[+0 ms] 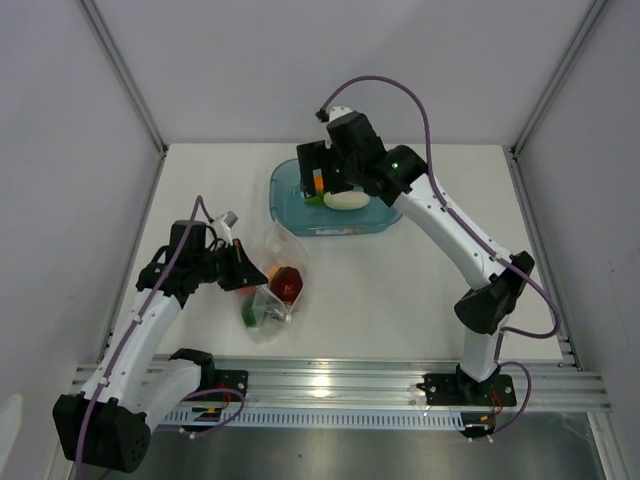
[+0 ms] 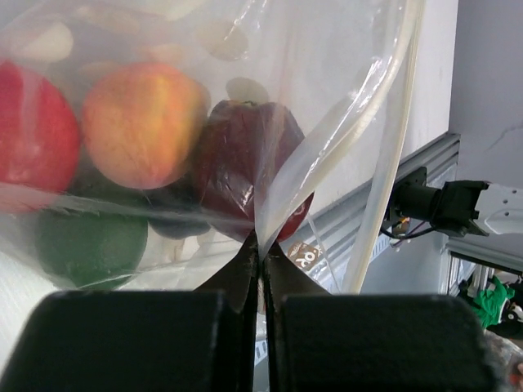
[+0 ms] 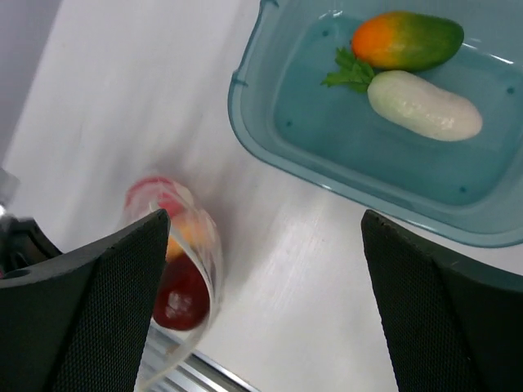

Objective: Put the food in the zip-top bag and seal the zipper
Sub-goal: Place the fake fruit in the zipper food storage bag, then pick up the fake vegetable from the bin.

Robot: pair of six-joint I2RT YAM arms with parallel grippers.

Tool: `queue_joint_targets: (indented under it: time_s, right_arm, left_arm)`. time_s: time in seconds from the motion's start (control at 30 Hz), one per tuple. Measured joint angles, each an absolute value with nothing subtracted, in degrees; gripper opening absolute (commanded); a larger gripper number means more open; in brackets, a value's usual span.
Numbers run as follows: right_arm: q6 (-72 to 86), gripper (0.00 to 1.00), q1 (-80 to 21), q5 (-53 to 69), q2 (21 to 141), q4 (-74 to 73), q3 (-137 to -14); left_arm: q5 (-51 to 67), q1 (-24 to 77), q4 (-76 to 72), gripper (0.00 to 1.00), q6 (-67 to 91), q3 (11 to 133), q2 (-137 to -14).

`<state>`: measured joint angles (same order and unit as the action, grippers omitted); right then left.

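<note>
The clear zip-top bag (image 1: 275, 292) lies at the front left of the table. My left gripper (image 2: 261, 249) is shut on a fold of its plastic. Through the film I see food: a red fruit (image 2: 33, 131), a peach one (image 2: 143, 122), a dark red one (image 2: 233, 163), a green one (image 2: 86, 245) and a dark purple one (image 2: 176, 220). The zipper strip (image 2: 392, 155) curves along the bag's open mouth. My right gripper (image 3: 263, 220) stands open and empty, above the table beside the teal tub (image 3: 261, 139). An orange-green fruit (image 3: 407, 39) and a white oblong (image 3: 425, 104) lie in the tub.
An aluminium rail (image 1: 350, 380) runs along the near edge of the table. Grey enclosure walls with metal posts (image 1: 125, 75) close off the left, right and back. The right arm's elbow (image 1: 495, 300) hangs over the table's right side.
</note>
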<state>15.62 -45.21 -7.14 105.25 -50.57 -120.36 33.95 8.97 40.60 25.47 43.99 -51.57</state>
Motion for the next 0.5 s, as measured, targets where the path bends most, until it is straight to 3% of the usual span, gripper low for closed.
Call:
queue_joint_targets:
  time_s: [0.17, 0.5]
  right_arm:
    - [23.0, 0.99, -37.0, -0.8, 112.4, -52.4, -130.1]
    - [33.1, 0.99, -25.4, 9.6, 124.6, -54.3, -130.6]
  left_arm:
    - [36.0, 9.0, 38.1, 0.01, 24.8, 42.7, -52.8]
    - [36.2, 9.0, 36.4, 0.0, 23.9, 42.3, -53.9]
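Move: The white radish in the tub lies about 19 cm ahead of the right hand, 7 cm to its right and some 28 cm below. The papaya is roughly 23 cm ahead and 3 cm right, nearly as low; the filled bag is about 11 cm back and 14 cm left, also far below. From the left hand, the radish is some 33 cm ahead, 20 cm right and 13 cm down. Still pinching the bag's rim, the left hand all but holds its place. Empty and wide open, the right hand sweeps forward away from the bag towards the white radish, about 11 cm, veering some 6 cm right; it soon dips, ending about 10 cm lower as the wrist tips down roughly 25 degrees and turns clockwise. ##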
